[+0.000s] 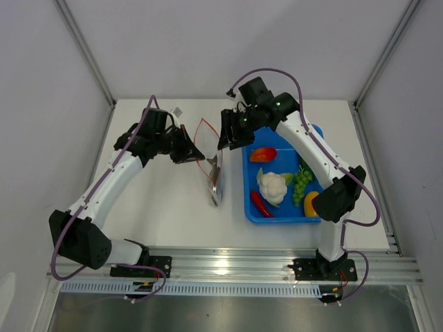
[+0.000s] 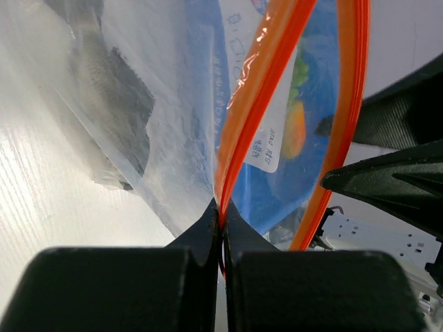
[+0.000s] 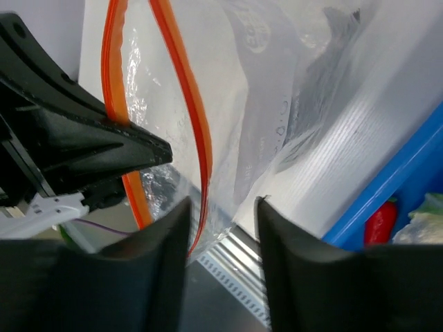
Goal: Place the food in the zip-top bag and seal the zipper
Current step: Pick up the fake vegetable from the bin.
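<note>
The clear zip-top bag (image 1: pixel 216 183) hangs between my two grippers with its mouth spread open. Its red-orange zipper (image 1: pixel 212 126) forms a loop. My left gripper (image 1: pixel 188 152) is shut on the zipper strip (image 2: pixel 239 131), pinched at the fingertips (image 2: pixel 208 225). My right gripper (image 3: pixel 221 214) is open; the other zipper strip (image 3: pixel 197 117) and a bag corner hang loose between its fingers. A grey-white piece (image 2: pixel 114 83) lies inside the bag. Mango (image 1: pixel 263 153), cauliflower (image 1: pixel 273 187), chili (image 1: pixel 261 203), grapes (image 1: pixel 301 181) and pepper (image 1: pixel 311 203) sit in the tray.
The blue tray (image 1: pixel 315 131) lies on the white table at the right, just beside the bag. My right arm reaches over its far end. The metal rail (image 1: pixel 228 266) runs along the table's near edge. Grey walls close in the sides and back.
</note>
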`<action>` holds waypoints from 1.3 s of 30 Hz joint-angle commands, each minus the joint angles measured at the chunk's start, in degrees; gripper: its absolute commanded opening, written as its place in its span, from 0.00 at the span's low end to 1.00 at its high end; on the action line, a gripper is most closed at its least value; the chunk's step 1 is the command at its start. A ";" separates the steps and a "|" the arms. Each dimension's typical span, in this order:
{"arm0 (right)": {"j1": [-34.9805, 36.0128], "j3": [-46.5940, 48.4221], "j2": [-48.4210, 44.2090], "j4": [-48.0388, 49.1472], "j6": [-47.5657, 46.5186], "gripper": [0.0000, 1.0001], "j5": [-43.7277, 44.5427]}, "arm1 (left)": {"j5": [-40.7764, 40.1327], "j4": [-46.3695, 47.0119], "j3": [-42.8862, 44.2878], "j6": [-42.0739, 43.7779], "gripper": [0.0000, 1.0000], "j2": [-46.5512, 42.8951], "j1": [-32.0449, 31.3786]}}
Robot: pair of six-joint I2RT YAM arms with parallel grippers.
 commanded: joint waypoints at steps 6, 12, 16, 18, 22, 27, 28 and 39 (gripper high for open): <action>-4.47 8.12 -3.15 -3.66 -2.24 0.75 3.44 | 3.17 1.55 3.18 1.33 0.01 0.99 0.26; -12.81 -1.40 -9.73 -7.80 -1.98 0.80 11.08 | 2.81 0.50 4.77 1.60 0.01 1.34 0.26; -12.83 -16.80 -15.98 -4.82 -4.27 0.80 16.89 | 3.08 0.23 4.16 1.43 0.00 1.34 0.26; -11.43 -22.17 -19.14 -3.32 -4.18 0.80 18.64 | 3.08 0.41 3.72 1.34 0.01 1.34 0.26; -5.56 -31.66 -22.40 -0.07 -4.53 0.80 23.98 | 3.08 0.41 3.28 1.25 0.00 1.78 0.26; 0.09 -37.04 -22.76 1.43 -3.22 0.79 31.56 | 2.99 0.15 3.19 1.25 0.01 2.05 0.26; 0.79 -37.92 -22.41 1.95 -2.34 0.79 32.53 | 2.90 0.23 3.19 1.25 0.00 1.96 0.26; 6.15 -46.45 -18.12 11.62 -0.05 0.80 39.82 | 3.25 0.58 1.78 0.19 0.01 1.17 0.26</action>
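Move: The red chili, the likeliest target, lies about 13 cm to the right of the right hand, 9 cm nearer the base and some 24 cm below. The cauliflower is about 5 cm right of the chili and 5 cm farther out; the red pepper is about 11 cm ahead and 15 cm right of the hand, and the bag mouth about 3 cm to its left. From the left hand, the chili is about 20 cm right, 7 cm back and 22 cm below. The right fingers, already parting at the bag's rim, spread wide as the hand comes clear of the bag and arcs slightly forward and up, then swings about 15 cm right over the bin's left wall. It then draws back some 10 cm and sinks steeply towards the chili and cauliflower, the wrist tipping roughly 35 degrees so the leftward-slanting fingers point nearly straight down, while the left hand keeps the other side of the bag's rim pinched. ##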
